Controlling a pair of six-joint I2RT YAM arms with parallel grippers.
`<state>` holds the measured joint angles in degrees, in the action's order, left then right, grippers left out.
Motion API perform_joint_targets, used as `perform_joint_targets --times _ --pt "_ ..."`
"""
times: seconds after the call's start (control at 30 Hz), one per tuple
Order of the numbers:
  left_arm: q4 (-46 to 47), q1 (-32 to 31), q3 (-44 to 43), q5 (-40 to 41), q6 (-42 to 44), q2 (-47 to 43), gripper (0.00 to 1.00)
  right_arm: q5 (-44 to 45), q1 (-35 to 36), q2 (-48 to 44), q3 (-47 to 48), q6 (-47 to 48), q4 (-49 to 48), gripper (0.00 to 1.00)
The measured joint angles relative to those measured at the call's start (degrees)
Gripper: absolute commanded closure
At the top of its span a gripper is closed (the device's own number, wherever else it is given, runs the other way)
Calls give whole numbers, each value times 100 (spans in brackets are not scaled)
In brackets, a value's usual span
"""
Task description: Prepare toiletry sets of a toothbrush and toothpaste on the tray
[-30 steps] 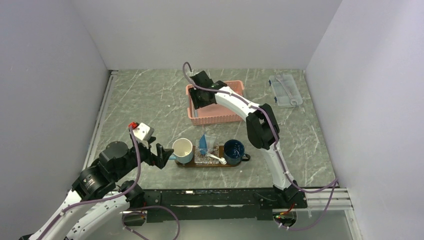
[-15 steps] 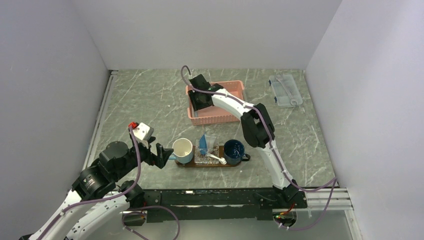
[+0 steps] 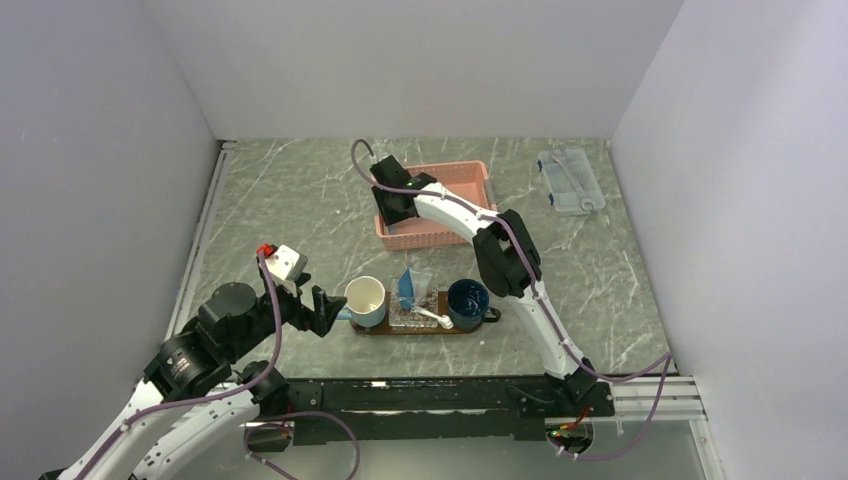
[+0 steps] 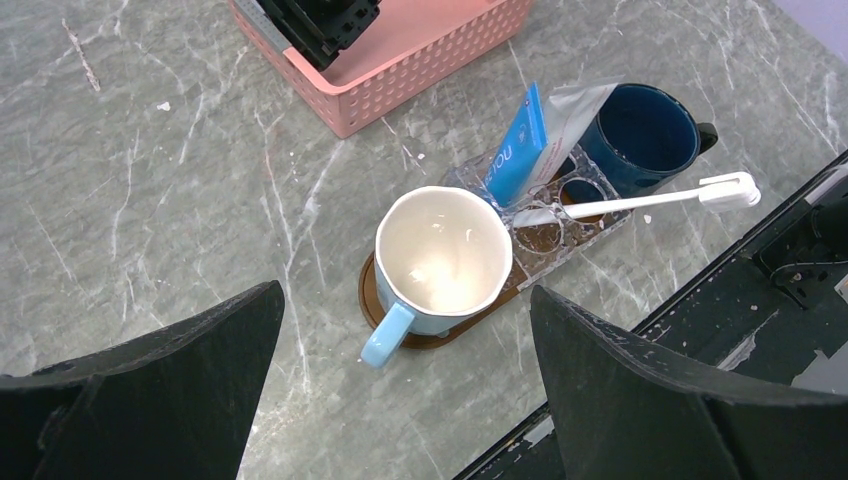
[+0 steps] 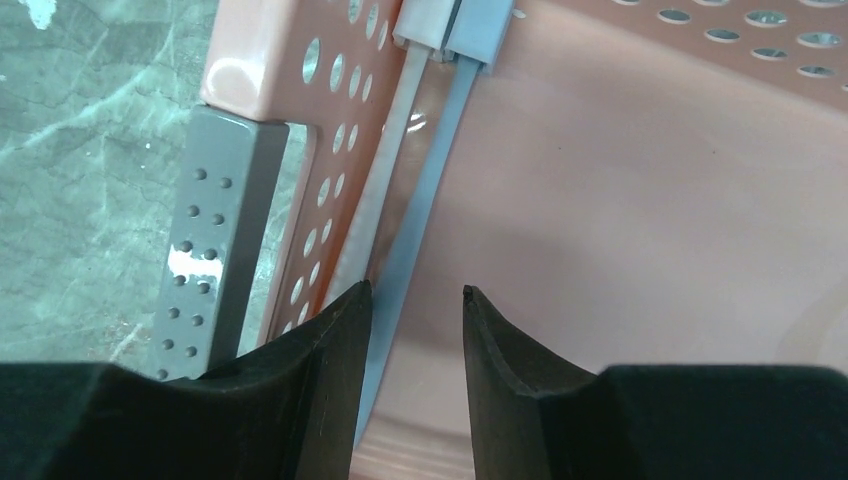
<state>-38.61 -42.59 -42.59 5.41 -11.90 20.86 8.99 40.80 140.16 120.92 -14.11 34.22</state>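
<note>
The dark wooden tray (image 3: 400, 331) lies near the front edge. It carries a white-and-blue mug (image 3: 365, 298), a clear holder with the blue toothpaste (image 3: 406, 288) upright in it, a white toothbrush (image 3: 432, 316) and a dark blue mug (image 3: 468, 302). My left gripper (image 3: 325, 310) hovers wide open just left of the tray, beside the white mug (image 4: 445, 250). My right gripper (image 5: 415, 295) is down inside the pink basket (image 5: 620, 200), its jaws partly apart with a blue-grey toothbrush handle between them. Two toothbrush handles, blue-grey (image 5: 440, 150) and beige (image 5: 395, 170), lie along the basket's left wall beside its left finger.
A clear plastic box (image 3: 570, 180) sits at the back right. A grey studded bar (image 5: 215, 240) stands just outside the basket's left wall. The table's front rail (image 4: 800, 250) runs right in front of the tray.
My right gripper has moved down at the pink basket's left end, and its jaws have narrowed. The left arm and the things on the tray have not moved.
</note>
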Motion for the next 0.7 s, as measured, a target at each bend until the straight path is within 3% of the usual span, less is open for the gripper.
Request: perform_joint_targets --times 0.43,0.53,0.7 --pt "0 35 0 -4 0 0 1 321 74 94 -35 122 9 89" --pt "0 42 0 -7 0 0 1 330 74 74 -83 109 -33 100" --pt "0 44 0 -15 0 0 1 332 66 20 -195 111 -131 100"
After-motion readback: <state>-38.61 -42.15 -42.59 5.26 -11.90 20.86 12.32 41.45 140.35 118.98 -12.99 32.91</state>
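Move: The blue toothbrush's handle lies about 1 cm to the left of the right hand point and 1 cm below it, beside the left finger. The white toothbrush runs next to it about 3 cm left of the hand, with the basket's grey handle some 5 cm left, 2 cm ahead and 4 cm higher. The basket's middle is about 9 cm right and 2 cm ahead. From the left hand, the blue toothbrush is some 30 cm ahead, 12 cm right and 22 cm down. The right hand sinks about 1 cm farther into the basket while shifting roughly half a centimetre left, its left side dipping a few degrees, so that the half-open fingers come to stand either side of the blue toothbrush's handle. They begin closing on the way down, carry on almost in place until they pinch the handle between both tips, then keep that grip low over the basket floor with no lift. ##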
